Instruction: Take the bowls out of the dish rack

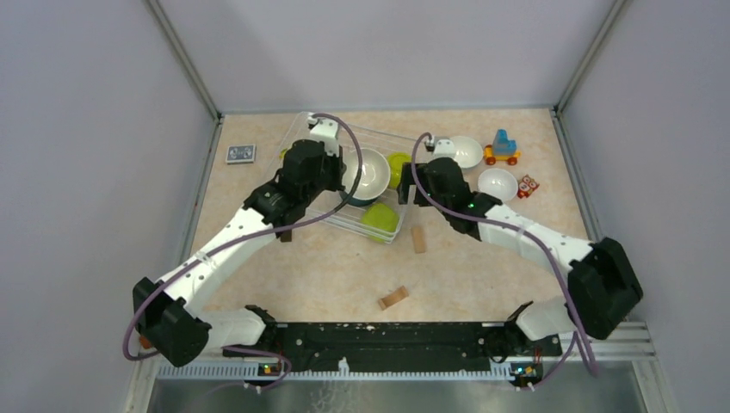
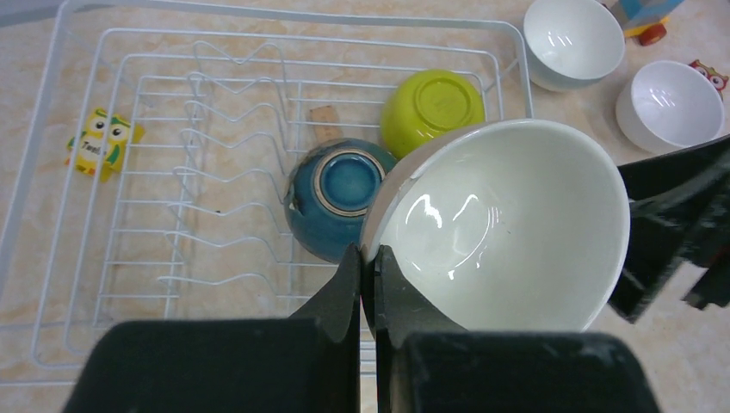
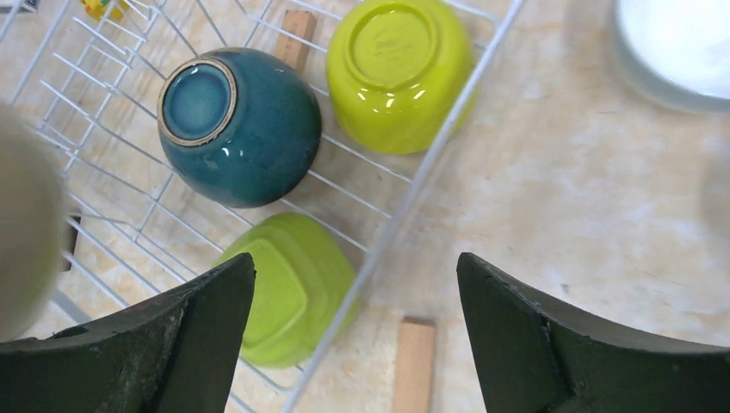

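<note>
My left gripper (image 2: 368, 258) is shut on the rim of a beige bowl (image 2: 508, 232), which hangs tilted above the dish rack (image 2: 293, 15) with its white inside showing. Upside down in the rack lie a dark teal bowl (image 3: 245, 129), a lime green bowl (image 3: 398, 73) and another lime green bowl (image 3: 288, 284) at the near corner. Two white bowls (image 1: 466, 151) (image 1: 498, 183) stand upright on the table to the right of the rack. My right gripper (image 3: 355, 258) is open over the rack's right rim, next to the held bowl, with nothing between its fingers.
A wooden block (image 3: 415, 361) lies just outside the rack below my right gripper, and another (image 1: 393, 298) lies nearer the bases. A third block (image 2: 324, 123) sits inside the rack. A toy train (image 1: 502, 148), a small red owl (image 1: 527, 186), a yellow owl (image 2: 102, 142) and a card (image 1: 240, 153) lie around.
</note>
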### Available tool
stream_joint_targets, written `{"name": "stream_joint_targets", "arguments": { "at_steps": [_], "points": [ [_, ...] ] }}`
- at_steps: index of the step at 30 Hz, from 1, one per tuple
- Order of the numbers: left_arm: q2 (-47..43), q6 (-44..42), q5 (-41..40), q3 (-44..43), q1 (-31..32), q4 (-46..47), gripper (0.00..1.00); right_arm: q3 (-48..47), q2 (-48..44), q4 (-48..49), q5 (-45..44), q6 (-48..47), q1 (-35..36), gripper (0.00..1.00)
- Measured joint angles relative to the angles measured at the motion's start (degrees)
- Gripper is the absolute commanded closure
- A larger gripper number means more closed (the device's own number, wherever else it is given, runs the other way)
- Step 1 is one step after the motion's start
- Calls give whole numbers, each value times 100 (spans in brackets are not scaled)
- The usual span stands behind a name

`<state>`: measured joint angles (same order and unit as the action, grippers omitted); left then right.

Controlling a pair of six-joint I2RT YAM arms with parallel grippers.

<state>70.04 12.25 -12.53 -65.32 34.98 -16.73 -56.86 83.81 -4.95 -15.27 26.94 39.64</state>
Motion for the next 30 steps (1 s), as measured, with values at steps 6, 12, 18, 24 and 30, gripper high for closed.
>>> {"name": "stream_joint_targets", "arguments": {
  "at_steps": [6,12,18,24,30],
  "points": [
    [334,68,623,0,-2,52,100,634,-1443,-37,-319,-387,0,16],
    [754,400,1517,0,37,463,100,898,-2636,-435,-514,-529,0,16],
    [1432,651,1875,-33,341,778,100,925,-3311,-1119,-763,-468,0,22],
    [2074,649,1650,-575,850,761,100,925,-3515,-1534,-706,-494,0,32],
    [2468,466,1108,-1060,1318,748,100,907,-3434,-1733,-750,-487,0,39]
  ]
}}
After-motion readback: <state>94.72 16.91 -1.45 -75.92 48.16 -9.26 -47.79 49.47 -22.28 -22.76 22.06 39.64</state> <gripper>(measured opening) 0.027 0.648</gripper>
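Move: The white bowl, pinched by its left rim in the left hand, is bound for the right gripper, about 15 cm to that hand's right, 1 cm ahead and 12 cm lower. From the right hand the white bowl lies roughly 9 cm left, 1 cm back and 10 cm up. Down in the rack, from the right hand, the teal bowl is some 5 cm ahead and 12 left, the far lime bowl 9 ahead and 1 left, the near lime bowl 4 back and 6 left, all about 9 or 10 cm below. The white bowl is carried to the right by the left hand's unchanged rim grip, some 17 cm across the rack and past its right edge, sinking about 7 cm and turning 20 degrees clockwise. The open right hand rises off the rack side while drawing right and back, then slows and partly closes its fingers by the bowl's free right rim. ##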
